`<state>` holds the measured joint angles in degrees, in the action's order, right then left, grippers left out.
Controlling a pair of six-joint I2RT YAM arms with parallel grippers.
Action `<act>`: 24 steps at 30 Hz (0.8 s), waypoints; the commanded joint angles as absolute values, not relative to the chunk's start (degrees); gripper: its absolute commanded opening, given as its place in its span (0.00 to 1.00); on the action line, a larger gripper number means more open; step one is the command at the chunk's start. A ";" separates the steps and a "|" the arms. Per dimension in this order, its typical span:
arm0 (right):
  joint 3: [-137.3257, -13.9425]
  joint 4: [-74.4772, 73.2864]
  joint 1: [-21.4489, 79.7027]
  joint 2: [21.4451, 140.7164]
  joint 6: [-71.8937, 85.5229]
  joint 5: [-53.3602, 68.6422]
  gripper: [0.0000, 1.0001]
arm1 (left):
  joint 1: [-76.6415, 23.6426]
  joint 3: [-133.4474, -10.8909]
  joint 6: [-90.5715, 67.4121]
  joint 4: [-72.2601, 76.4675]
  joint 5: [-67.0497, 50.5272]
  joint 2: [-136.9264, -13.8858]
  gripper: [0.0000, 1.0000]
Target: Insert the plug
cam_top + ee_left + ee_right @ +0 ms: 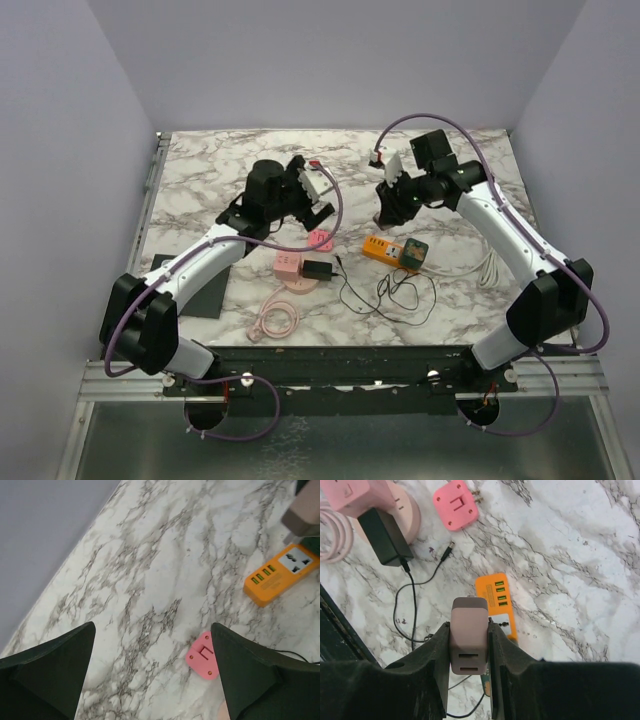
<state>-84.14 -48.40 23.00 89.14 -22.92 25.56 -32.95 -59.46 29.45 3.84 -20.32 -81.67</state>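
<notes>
A mauve plug [468, 635] with two slots on its near face is clamped between the fingers of my right gripper [468, 630]. It hangs over an orange power strip [495, 600] lying on the marble, its socket just beside the plug. From above, the right gripper [388, 210] sits over the strip's [385, 250] left end. My left gripper [152, 645] is open wide above bare marble, with a pink adapter [202, 656] lying flat by its right finger. The orange strip [280, 575] and the plug [302, 515] show at that view's upper right.
A pink socket block with a black adapter [318, 269] plugged in sits near the front, beside a coiled pink cable [275, 320]. Thin black wire [400, 295] loops in front of the strip. A black mat [195, 285] lies front left, a white cable [488, 268] on the right.
</notes>
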 commanded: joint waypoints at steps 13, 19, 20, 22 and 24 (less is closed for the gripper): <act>-91.98 -64.33 30.16 101.94 -36.37 9.81 0.01 | -25.07 -59.72 21.28 -4.65 -19.54 -83.06 0.99; -91.84 -65.39 31.43 103.94 -36.91 6.60 0.01 | -24.96 -57.62 24.60 -5.33 -19.82 -82.65 0.99; -91.70 -65.35 31.46 104.01 -36.84 6.55 0.01 | -24.96 -57.31 25.30 -5.48 -19.78 -82.51 0.99; -91.71 -65.46 31.62 104.55 -36.41 6.06 0.01 | -24.88 -56.54 26.31 -5.72 -19.93 -82.41 0.99; -91.23 -65.33 31.87 104.97 -36.47 5.69 0.00 | -24.87 -55.97 26.62 -5.80 -20.14 -82.49 0.99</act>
<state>-90.15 -63.46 31.09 103.53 -35.75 8.60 -25.34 -57.80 24.08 -4.12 -19.86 -83.18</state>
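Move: The right hand holds the brownish-pink plug; the orange power strip it is being taken to lies some 17 cm below, roughly level fore and aft and about 1 cm to the right. The green adapter at the strip's near end is about 8 cm to the right and 2 cm back, and the flat pink adapter about 15 cm to the left and 3 cm ahead, both well below. From the empty left hand the strip is about 14 cm right, 3 cm back and 20 cm below. The right hand keeps its grip on the plug and sinks about 8 cm towards the orange strip's socket end, easing a little back and to the right and slowing near the end, while the wrist swings the slanting fingers some 30 degrees to point nearly straight down. The left hand, empty and wide open, first draws away leftward and slightly forward, then sinks, ending about 6 cm further left and 5 cm lower with its fingers tipped more downward. ##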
